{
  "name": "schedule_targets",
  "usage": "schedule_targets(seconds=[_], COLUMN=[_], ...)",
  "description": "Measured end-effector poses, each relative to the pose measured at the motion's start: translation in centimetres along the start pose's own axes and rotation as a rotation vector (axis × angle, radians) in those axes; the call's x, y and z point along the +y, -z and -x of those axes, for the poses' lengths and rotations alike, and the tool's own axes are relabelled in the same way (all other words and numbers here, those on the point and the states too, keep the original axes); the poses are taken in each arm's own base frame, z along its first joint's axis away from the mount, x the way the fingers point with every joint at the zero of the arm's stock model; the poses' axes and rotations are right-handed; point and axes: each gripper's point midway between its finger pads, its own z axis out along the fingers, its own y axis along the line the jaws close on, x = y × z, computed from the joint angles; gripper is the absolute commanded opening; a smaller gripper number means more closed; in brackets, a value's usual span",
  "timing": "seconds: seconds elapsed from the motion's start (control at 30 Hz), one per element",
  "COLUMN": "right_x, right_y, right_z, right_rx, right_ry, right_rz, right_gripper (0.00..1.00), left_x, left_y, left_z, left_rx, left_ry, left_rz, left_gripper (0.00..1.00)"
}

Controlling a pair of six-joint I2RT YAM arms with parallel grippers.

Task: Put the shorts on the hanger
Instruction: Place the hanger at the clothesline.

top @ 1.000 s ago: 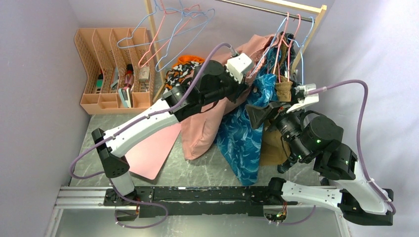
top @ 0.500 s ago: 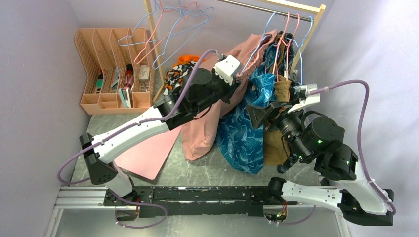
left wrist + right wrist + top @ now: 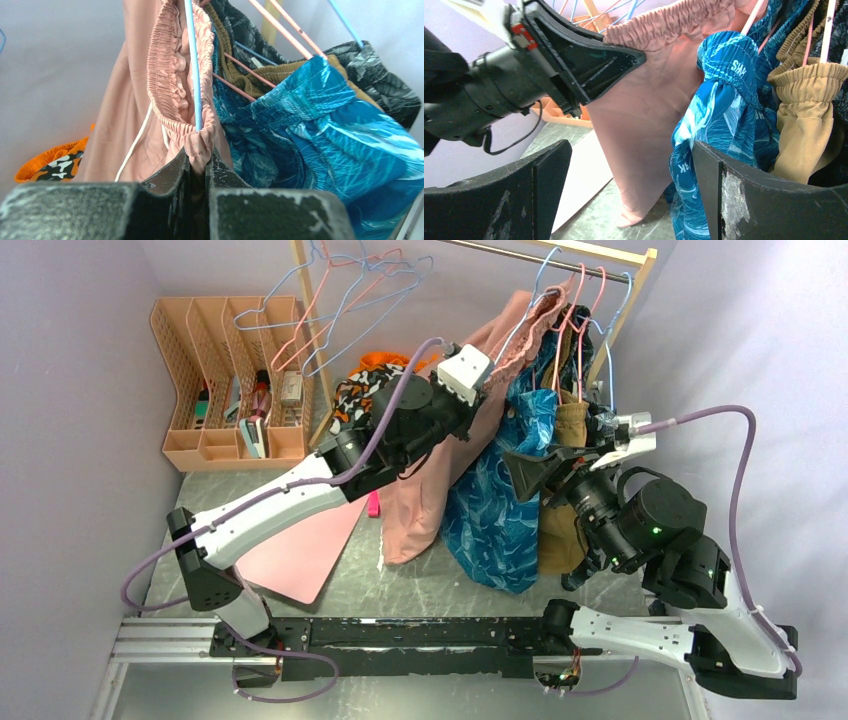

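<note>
The dusty-pink shorts [image 3: 430,490] hang from the rail down to the table. Their gathered waistband [image 3: 172,75] is threaded over the light-blue wire hanger [image 3: 192,65], whose wire runs up toward the rail [image 3: 522,310]. My left gripper [image 3: 198,155] is shut on the waistband's lower end, just under the wire, high beside the rail [image 3: 490,400]. My right gripper [image 3: 630,147] stands wide open to the right [image 3: 525,472]. It faces the shorts' hanging leg [image 3: 649,100] with nothing in its jaws.
A blue patterned garment [image 3: 490,520] and tan shorts [image 3: 572,425] hang on pink hangers next to the shorts. The wooden rail frame [image 3: 645,265] stands at the back. A flat pink board [image 3: 300,550], a pink organizer [image 3: 225,380], spare hangers [image 3: 340,300] and a cloth pile [image 3: 365,380] lie left.
My left arm has raised the shorts' waistband up and back toward the rail. The fabric now hangs narrower and straighter, uncovering a small magenta item on the table. The right arm has hardly moved.
</note>
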Motion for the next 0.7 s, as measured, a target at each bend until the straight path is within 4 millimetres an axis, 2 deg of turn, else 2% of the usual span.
schedule_targets(seconds=[0.17, 0.57, 0.7], right_x=[-0.2, -0.4, -0.4], right_y=[0.3, 0.8, 0.7], right_z=[0.3, 0.6, 0.4], right_rx=[-0.009, -0.019, -0.016], right_ry=[-0.011, -0.025, -0.029], right_rz=[0.003, 0.007, 0.007], right_gripper=[0.95, 0.95, 0.95], left_x=[0.8, 4.0, 4.5], left_y=[-1.2, -2.6, -3.0], left_z=[-1.4, -2.1, -2.4], left_rx=[0.035, 0.06, 0.07], left_ry=[-0.016, -0.026, -0.029], left_rz=[0.044, 0.169, 0.184], left_gripper=[0.07, 0.07, 0.07])
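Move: The left hand grips the near end of the blue hanger together with the pink shorts' waistband. The clothesline rod where the hook is to go lies about 20 cm ahead, 8 cm to its right and 12 cm up; the nearest hung pink hanger is on the rod some 4 cm right of that spot. The blue shorts hang about 8 cm right, 3 cm ahead and 18 cm lower than this hand, and the empty hangers 22 cm left and 19 cm ahead. For the idle right hand that rod spot is some 30 cm ahead, 2 cm right and 12 cm up. Keeping its shut pinch on the blue hanger's end and the pink shorts' waistband, the left hand pushes them forward about 5 cm towards the clothesline rod, sinking some 2 cm on the way. As it goes the wrist turns about 10 degrees counter-clockwise, which swings the far end and hook of the hanger to the left along the rod, away from the hangers already hung there. ##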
